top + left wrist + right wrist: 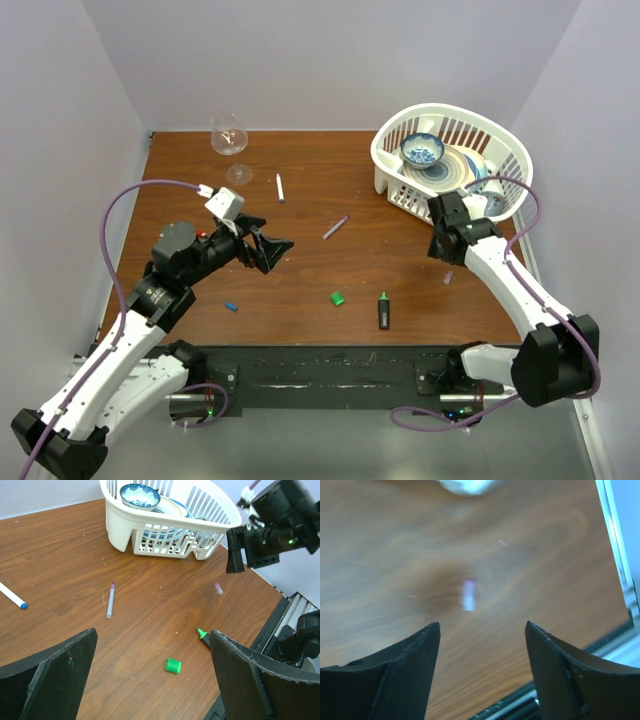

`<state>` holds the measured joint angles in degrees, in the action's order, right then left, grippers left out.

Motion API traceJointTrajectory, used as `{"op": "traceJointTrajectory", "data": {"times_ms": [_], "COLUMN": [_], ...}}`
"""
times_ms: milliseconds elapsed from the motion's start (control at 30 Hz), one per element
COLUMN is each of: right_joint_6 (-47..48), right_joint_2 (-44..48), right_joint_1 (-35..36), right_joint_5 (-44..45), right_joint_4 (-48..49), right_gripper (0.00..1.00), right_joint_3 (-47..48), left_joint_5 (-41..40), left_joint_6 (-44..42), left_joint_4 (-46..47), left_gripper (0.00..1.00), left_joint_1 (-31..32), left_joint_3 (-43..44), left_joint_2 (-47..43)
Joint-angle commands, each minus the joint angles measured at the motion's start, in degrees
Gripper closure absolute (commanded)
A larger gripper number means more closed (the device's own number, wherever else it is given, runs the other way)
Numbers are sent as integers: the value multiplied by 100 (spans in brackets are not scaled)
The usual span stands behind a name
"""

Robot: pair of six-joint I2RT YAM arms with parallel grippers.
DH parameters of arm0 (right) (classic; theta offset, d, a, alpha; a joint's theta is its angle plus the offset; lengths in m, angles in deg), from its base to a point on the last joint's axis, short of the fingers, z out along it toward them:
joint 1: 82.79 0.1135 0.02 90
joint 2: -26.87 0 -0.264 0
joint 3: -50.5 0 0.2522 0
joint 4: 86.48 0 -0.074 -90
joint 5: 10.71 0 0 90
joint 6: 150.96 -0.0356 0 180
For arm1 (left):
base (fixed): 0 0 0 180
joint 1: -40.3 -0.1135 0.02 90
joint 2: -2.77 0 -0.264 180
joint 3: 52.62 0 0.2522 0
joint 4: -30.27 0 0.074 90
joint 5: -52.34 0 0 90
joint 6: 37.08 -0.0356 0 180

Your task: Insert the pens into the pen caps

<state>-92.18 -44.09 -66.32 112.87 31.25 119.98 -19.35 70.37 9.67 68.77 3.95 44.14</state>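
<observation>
Three pens lie on the brown table: a thin white pen (280,187) at the back, a purple-grey pen (336,227) (110,601) in the middle, and a black marker with a green tip (384,310) (202,634) near the front. A green cap (338,298) (173,665) lies left of the marker, and a blue cap (231,306) lies further left. A small pale purple cap (448,277) (468,594) lies at the right, blurred. My left gripper (278,250) (153,631) hangs open above the table. My right gripper (438,246) (482,623) is open, just short of the purple cap.
A white dish basket (392,168) (120,527) holding a blue-patterned bowl (422,150) and plates stands at the back right, close behind my right wrist. A wine glass (228,135) stands at the back left. The table's right edge (615,555) runs close to the purple cap.
</observation>
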Motion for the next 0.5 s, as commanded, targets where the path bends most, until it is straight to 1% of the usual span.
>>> {"op": "traceJointTrajectory", "data": {"times_ms": [0,167,333,433,467], "right_joint_6": [107,178,204,335,371], "right_joint_2": [56,-260,-462,-454,-454], "right_joint_1": [-398,-829,-944,-944,-944], "right_joint_5": [-316,-686,-959,-1257,-1484], "right_joint_4": [393,738,1150,1423,1528], "right_gripper": [34,44,47,48,48], "right_joint_3": [-517,-668,-721,-826,-852], "left_joint_5": [191,226,217,182,156], "left_joint_6": [100,109,109,100,100], "left_joint_4": [296,305,314,305,305], "left_gripper": [0,0,0,0,0], "left_joint_1": [-8,1,-8,-8,-8], "left_joint_3": [-27,-27,-27,-27,-35], "left_joint_2": [-6,-41,-76,-102,-102]}}
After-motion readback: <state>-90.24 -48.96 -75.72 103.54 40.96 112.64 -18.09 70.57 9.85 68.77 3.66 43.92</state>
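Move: The right hand is empty, with the small purple pen cap about 5 cm ahead of it, 1 cm to its right and some 11 cm below. From that cap, the green-tipped marker lies roughly 21 cm to the left and 12 cm nearer the base. The purple pen lies 36 cm to the cap's left and 19 cm farther out. From the left hand, the cap is about 55 cm to the right, 7 cm ahead and 27 cm lower. The right hand sinks about 6 cm towards the purple cap, fastest at first, swinging back and to the right by some 2 cm each and then coming forward again to where it began, so that it ends more steeply above the cap. On the way the wrist turns only about 10 degrees, its left side rising slightly, and the fingers narrow from about three quarters to half open, still empty and clear of the cap. ##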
